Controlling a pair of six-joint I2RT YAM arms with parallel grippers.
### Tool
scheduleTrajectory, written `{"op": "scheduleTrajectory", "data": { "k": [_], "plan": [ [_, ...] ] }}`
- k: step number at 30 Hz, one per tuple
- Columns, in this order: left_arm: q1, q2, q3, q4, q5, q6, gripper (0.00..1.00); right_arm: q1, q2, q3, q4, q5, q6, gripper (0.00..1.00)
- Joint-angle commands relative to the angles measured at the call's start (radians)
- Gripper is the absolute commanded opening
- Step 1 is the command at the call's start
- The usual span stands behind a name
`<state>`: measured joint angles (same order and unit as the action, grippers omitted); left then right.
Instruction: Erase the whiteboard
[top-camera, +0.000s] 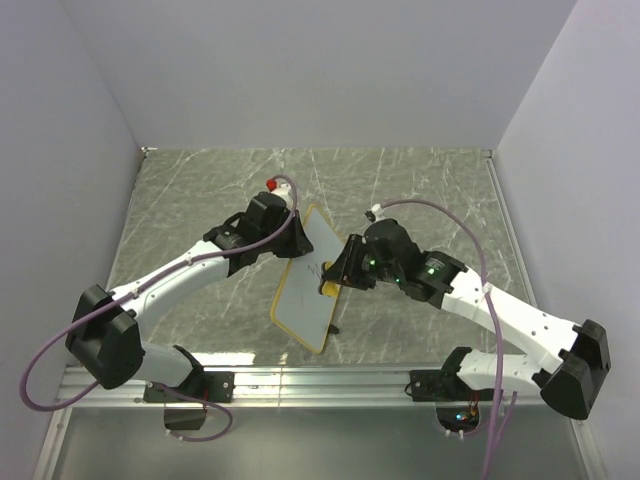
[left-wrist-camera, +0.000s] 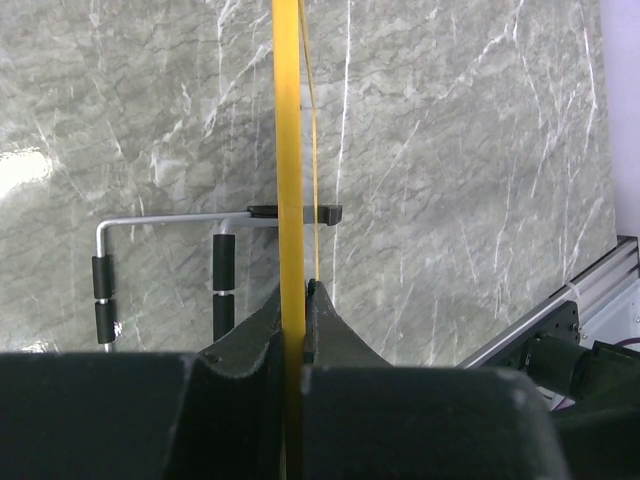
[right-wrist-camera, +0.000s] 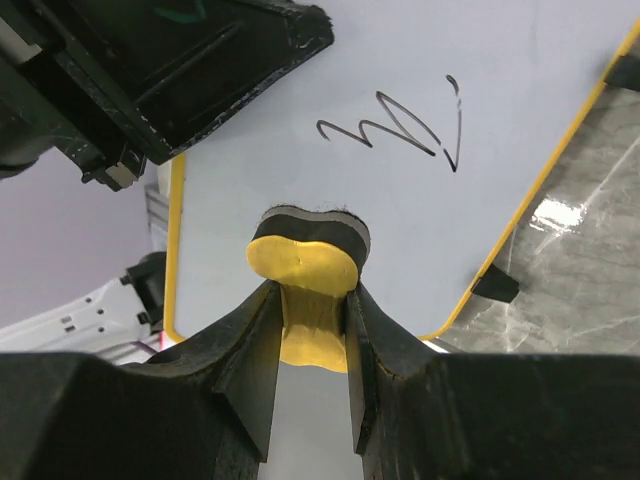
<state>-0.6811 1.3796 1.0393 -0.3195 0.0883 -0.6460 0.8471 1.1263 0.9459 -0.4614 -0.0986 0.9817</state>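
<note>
The whiteboard (top-camera: 308, 285) is a white board with a yellow frame, held tilted above the table. My left gripper (top-camera: 291, 230) is shut on its top edge; in the left wrist view the yellow frame (left-wrist-camera: 290, 150) runs edge-on between the fingers of that gripper (left-wrist-camera: 296, 300). My right gripper (top-camera: 337, 283) is shut on a yellow bone-shaped eraser (right-wrist-camera: 305, 262) with a dark felt face, which is held just off the board (right-wrist-camera: 420, 60) near a dark scribble (right-wrist-camera: 400, 130). Two black feet show on the board's lower edge.
A bent metal stand with black grips (left-wrist-camera: 105, 285) shows behind the board, over the marble tabletop (top-camera: 200, 190). White walls close in the back and both sides. An aluminium rail (top-camera: 320, 380) runs along the near edge by the arm bases.
</note>
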Motion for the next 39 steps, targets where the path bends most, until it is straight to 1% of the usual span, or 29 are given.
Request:
{"op": "scheduleTrajectory", "data": {
  "k": [1,5,6,10,15,19,29,33,37,39],
  "plan": [
    [-0.015,0.024,-0.064,-0.073,-0.006,0.072,0.00,0.023,0.073,0.025,0.015,-0.029,-0.052,0.00],
    [-0.014,0.027,-0.068,-0.069,0.001,0.063,0.00,0.050,0.162,0.027,0.076,-0.101,-0.049,0.00],
    [-0.015,0.033,-0.067,-0.070,0.002,0.063,0.00,0.061,0.185,0.051,0.078,-0.111,-0.048,0.00],
    [-0.015,0.042,-0.056,-0.076,0.002,0.062,0.00,0.119,0.277,0.108,0.092,-0.108,-0.034,0.00],
    [-0.015,0.049,-0.045,-0.084,0.005,0.063,0.00,0.158,0.320,0.120,0.135,-0.127,-0.002,0.00],
    [-0.015,0.050,-0.051,-0.084,0.004,0.063,0.00,0.173,0.303,0.117,0.162,-0.131,-0.005,0.00],
    [-0.014,0.055,-0.062,-0.087,0.005,0.066,0.00,0.199,0.211,0.002,0.432,-0.139,0.003,0.00],
    [-0.015,0.050,-0.067,-0.084,0.004,0.066,0.00,0.196,0.165,-0.019,0.448,-0.084,0.003,0.00],
    [-0.015,0.053,-0.065,-0.082,0.010,0.065,0.00,0.133,0.118,-0.030,0.408,-0.046,-0.006,0.00],
    [-0.015,0.055,-0.065,-0.082,0.011,0.062,0.00,0.052,0.086,-0.058,0.406,-0.059,-0.003,0.00]
  ]
}}
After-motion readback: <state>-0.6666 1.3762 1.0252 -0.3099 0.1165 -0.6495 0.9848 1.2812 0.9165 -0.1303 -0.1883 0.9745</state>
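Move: The marker scribble left on the slanted whiteboard lies about 4 cm ahead of the right hand, 6 cm left and 8 cm below; this hand holds the yellow eraser, its pad off the board. The left gripper, pinching the board's upper edge, stands some 6 cm ahead, 9 cm left and 3 cm lower. The nearer black clip is about 7 cm back, 1 cm left and 19 cm below. From the left hand the scribble lies roughly 2 cm back, 3 cm right and 5 cm down. Down and left, slightly back, the right hand carries the eraser some 8 cm in to the board's sloping face, slows there, then climbs about 6 cm with the slope, drifting farther left, and swings forward at the last. Its wrist turns counter-clockwise around 15 degrees, grip kept, while the left hand stays put, still pinching the upper edge. ##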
